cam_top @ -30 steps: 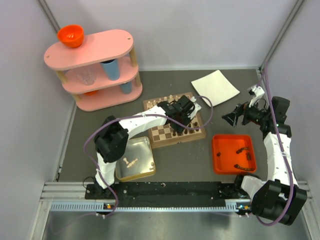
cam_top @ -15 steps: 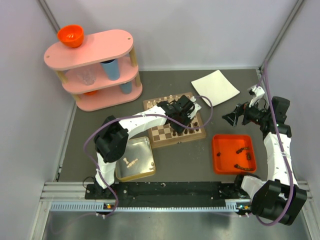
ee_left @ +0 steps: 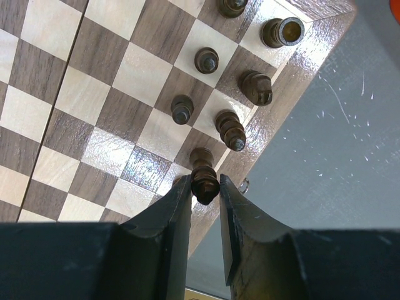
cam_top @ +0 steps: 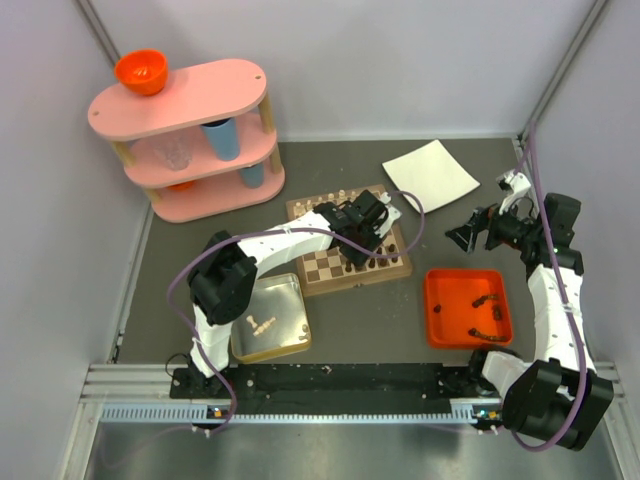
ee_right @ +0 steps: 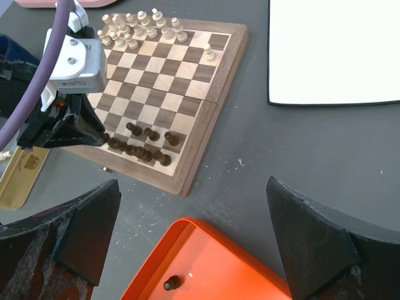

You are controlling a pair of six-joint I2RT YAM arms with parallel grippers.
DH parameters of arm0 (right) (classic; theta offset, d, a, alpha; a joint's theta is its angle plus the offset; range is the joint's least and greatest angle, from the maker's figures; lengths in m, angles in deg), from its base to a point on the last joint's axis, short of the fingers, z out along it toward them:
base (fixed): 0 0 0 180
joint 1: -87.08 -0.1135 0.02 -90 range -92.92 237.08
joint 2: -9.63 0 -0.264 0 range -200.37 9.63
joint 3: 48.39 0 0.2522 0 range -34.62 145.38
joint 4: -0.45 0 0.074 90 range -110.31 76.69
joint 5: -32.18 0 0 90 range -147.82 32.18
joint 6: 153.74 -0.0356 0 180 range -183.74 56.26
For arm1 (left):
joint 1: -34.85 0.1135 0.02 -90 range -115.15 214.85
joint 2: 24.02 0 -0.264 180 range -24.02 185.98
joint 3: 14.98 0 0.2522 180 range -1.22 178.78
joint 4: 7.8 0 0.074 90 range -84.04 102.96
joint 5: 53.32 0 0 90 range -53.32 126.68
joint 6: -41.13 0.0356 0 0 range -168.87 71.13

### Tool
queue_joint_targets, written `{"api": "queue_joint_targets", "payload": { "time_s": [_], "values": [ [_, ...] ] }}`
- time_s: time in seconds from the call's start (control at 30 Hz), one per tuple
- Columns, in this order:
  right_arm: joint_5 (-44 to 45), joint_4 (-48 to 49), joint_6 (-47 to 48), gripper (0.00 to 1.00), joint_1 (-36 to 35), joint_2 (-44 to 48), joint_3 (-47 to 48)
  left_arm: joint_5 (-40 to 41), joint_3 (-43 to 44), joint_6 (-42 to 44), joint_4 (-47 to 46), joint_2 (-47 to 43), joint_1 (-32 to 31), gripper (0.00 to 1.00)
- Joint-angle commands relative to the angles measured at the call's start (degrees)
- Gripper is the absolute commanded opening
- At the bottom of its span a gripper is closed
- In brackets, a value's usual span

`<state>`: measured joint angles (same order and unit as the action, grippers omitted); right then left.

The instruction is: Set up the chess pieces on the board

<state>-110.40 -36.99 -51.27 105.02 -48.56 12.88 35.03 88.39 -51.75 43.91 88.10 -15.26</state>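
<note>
The board [cam_top: 325, 268] lies mid-table, also seen in the left wrist view [ee_left: 94, 94] and the right wrist view [ee_right: 169, 75]. Dark chess pieces [ee_left: 230, 130] stand in its near-right corner squares, and the pale set [ee_right: 134, 28] stands along its far side. My left gripper [ee_left: 205, 187] hangs over the board's near edge [cam_top: 352, 262]. One upright dark piece [ee_left: 204, 172] stands on the board between its barely parted fingers. My right gripper [cam_top: 470, 235] hovers wide open and empty [ee_right: 192, 187] to the right of the board.
The orange tray [cam_top: 432, 310] at the right holds loose dark pieces [cam_top: 487, 298], one of them visible in the right wrist view [ee_right: 170, 284]. A silver tin [cam_top: 290, 300] with pale pieces sits near the left arm. A white sheet [cam_top: 430, 175] lies at the far right and a pink shelf [cam_top: 190, 140] stands far left.
</note>
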Motion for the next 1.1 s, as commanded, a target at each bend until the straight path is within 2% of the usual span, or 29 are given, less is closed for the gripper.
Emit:
{"api": "queue_joint_targets", "payload": {
  "time_s": [0.0, 0.13, 0.53, 1.07],
  "values": [
    [-0.4, 0.3, 1.2, 0.99, 1.1, 0.2, 1.4, -0.3, -0.6, -0.1, -2.3, -0.1, 0.3, 0.29],
    [-0.4, 0.4, 1.2, 0.99, 1.1, 0.3, 1.4, -0.2, -0.6, -0.3, -2.4, -0.1, 0.3, 0.38],
    [-0.7, 0.4, 1.1, 0.99, 1.4, 0.2, 1.3, -0.2, -0.5, -0.4, -2.3, -1.6, 0.4, 0.42],
    [-0.8, 0.3, 1.6, 0.99, 1.4, 0.1, 1.0, -2.3, -0.4, -2.0, -5.7, -8.3, 1.3, 0.55]
  ]
}}
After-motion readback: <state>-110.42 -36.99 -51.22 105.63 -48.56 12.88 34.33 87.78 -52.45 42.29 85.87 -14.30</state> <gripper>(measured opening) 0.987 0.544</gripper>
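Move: The tall dark chess piece just set on the near rank stands between the left fingertips, its middle about 2 cm below the hand point. The bishop-like dark piece is some 2 cm to the right and 1 cm farther out; the leftmost dark piece is about 2 cm left and 1 cm nearer; the closest pawn is some 3 cm ahead and 2 cm right. From the idle right hand, the tall piece lies roughly 23 cm left, 2 cm back and 16 cm below. Almost in place at first, the left hand spreads its fingers to nearly double their gap around the tall dark piece's head, leaving clear room on both sides. Only at the end does it start up and off the piece, about 1.5 cm, easing slightly forward with barely any tilt. ##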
